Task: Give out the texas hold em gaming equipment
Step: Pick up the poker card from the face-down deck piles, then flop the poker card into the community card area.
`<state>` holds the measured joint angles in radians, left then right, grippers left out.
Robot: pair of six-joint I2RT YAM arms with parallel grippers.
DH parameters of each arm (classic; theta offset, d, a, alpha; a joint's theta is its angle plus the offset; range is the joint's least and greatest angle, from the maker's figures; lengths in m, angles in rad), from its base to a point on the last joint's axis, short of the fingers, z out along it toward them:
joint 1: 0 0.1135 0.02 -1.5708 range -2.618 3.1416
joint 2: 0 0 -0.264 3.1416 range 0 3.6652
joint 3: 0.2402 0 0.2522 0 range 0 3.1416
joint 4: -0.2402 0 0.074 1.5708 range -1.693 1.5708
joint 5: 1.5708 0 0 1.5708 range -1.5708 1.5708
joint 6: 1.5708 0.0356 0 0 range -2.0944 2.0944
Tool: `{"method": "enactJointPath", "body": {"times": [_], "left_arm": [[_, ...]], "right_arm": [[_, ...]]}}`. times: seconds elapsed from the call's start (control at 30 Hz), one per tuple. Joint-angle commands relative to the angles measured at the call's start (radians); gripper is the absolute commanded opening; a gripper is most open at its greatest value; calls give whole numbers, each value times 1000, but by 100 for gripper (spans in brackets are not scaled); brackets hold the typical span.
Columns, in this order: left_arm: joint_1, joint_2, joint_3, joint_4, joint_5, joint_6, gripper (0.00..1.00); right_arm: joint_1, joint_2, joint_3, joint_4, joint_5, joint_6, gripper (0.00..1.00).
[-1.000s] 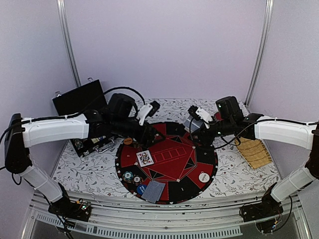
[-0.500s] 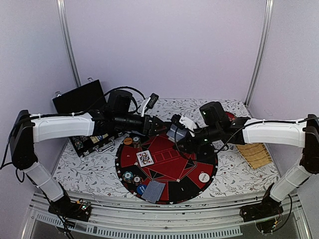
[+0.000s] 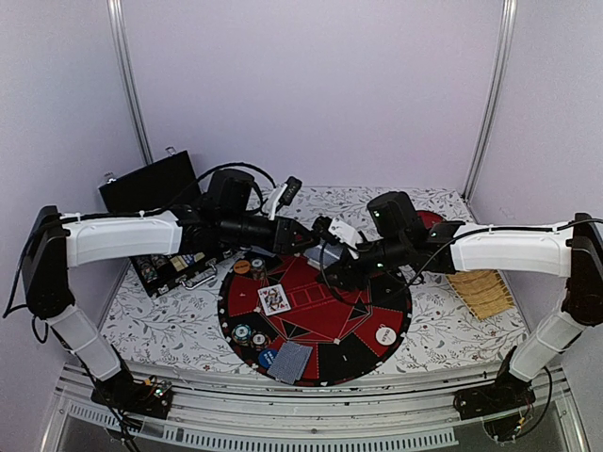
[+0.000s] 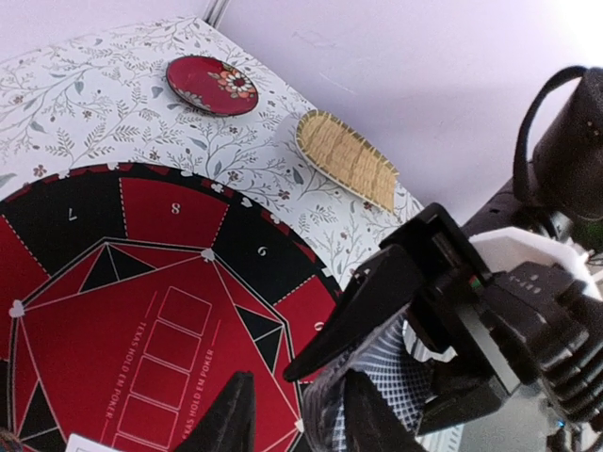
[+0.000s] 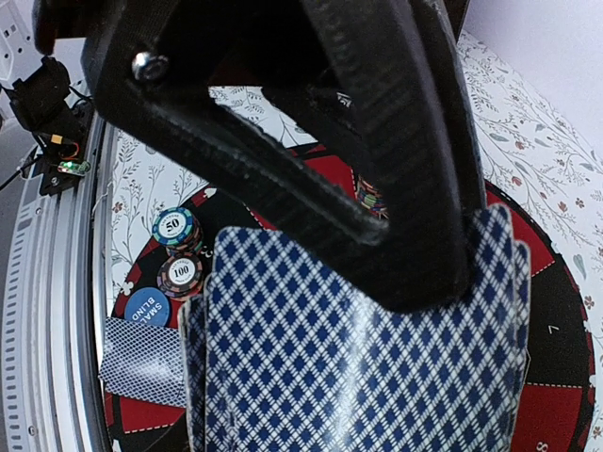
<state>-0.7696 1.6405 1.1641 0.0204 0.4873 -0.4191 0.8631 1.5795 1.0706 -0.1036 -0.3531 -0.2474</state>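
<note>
Over the far side of the round red-and-black poker mat (image 3: 330, 306), my right gripper (image 5: 405, 292) is shut on a fanned deck of playing cards (image 5: 358, 358) with blue diamond backs. My left gripper (image 4: 298, 381) meets it there. Its jaws stand apart around the deck's edge (image 4: 386, 377), with red mat showing in the gap. On the mat lie a face-up card (image 3: 273, 299), striped poker chips (image 3: 243, 332), a blue small-blind disc (image 3: 268, 358), face-down cards (image 3: 292, 361), a white button disc (image 3: 385, 334) and an orange disc (image 3: 242, 266).
An open black case (image 3: 151, 188) stands at the back left. The straw slatted mat (image 3: 479, 287) lies on the right of the flowered tablecloth. The dark red plate (image 4: 212, 85) sits at the back right, behind the right arm.
The right arm carried the deck leftward over the mat. The left gripper swung right to meet it, and its jaws narrowed around the deck's edge.
</note>
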Motion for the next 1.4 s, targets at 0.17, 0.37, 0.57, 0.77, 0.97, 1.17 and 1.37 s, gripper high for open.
{"method": "enactJointPath", "body": {"times": [0.17, 0.37, 0.57, 0.77, 0.97, 1.17, 1.37], "left_arm": [[-4, -29, 11, -25, -3, 43, 12], [-4, -56, -7, -27, 3, 47, 5], [-2, -73, -18, -35, -13, 68, 10], [-2, -78, -13, -61, -9, 87, 0], [-1, -117, -24, -41, 25, 98, 0], [19, -142, -43, -31, 43, 100, 0], [28, -139, -47, -20, 79, 96, 0]], "right_arm": [[4, 2, 22, 28, -3, -7, 51], [5, 3, 21, 21, 11, -12, 51], [4, 5, 26, 19, 6, -16, 51], [3, 1, 25, 16, 5, -18, 51], [0, 2, 22, 12, 5, -23, 51], [-8, -1, 14, 9, 3, -24, 51], [-17, -7, 8, 12, -12, -18, 51]]}}
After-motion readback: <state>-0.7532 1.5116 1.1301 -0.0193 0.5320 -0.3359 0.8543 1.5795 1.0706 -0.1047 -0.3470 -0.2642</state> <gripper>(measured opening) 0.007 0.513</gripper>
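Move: The deck I hold in my right hand is right at my left fingertips, its middle about 3 cm back and 2 cm below them. From my right hand, that middle is some 2 cm ahead, 1 cm to the left and 2 cm up. About 21 cm below my left hand, the face-up card lies roughly 11 cm left and 2 cm ahead, and the dealt face-down cards about 7 cm left and 16 cm back. I close my left fingers from under half open to fully shut, pinching the top card at the deck's edge. Then I draw the card up off the deck by about 4 cm, easing roughly 2 cm left and 2 cm back towards the end, while my right hand stays put and keeps its grip on the rest. ##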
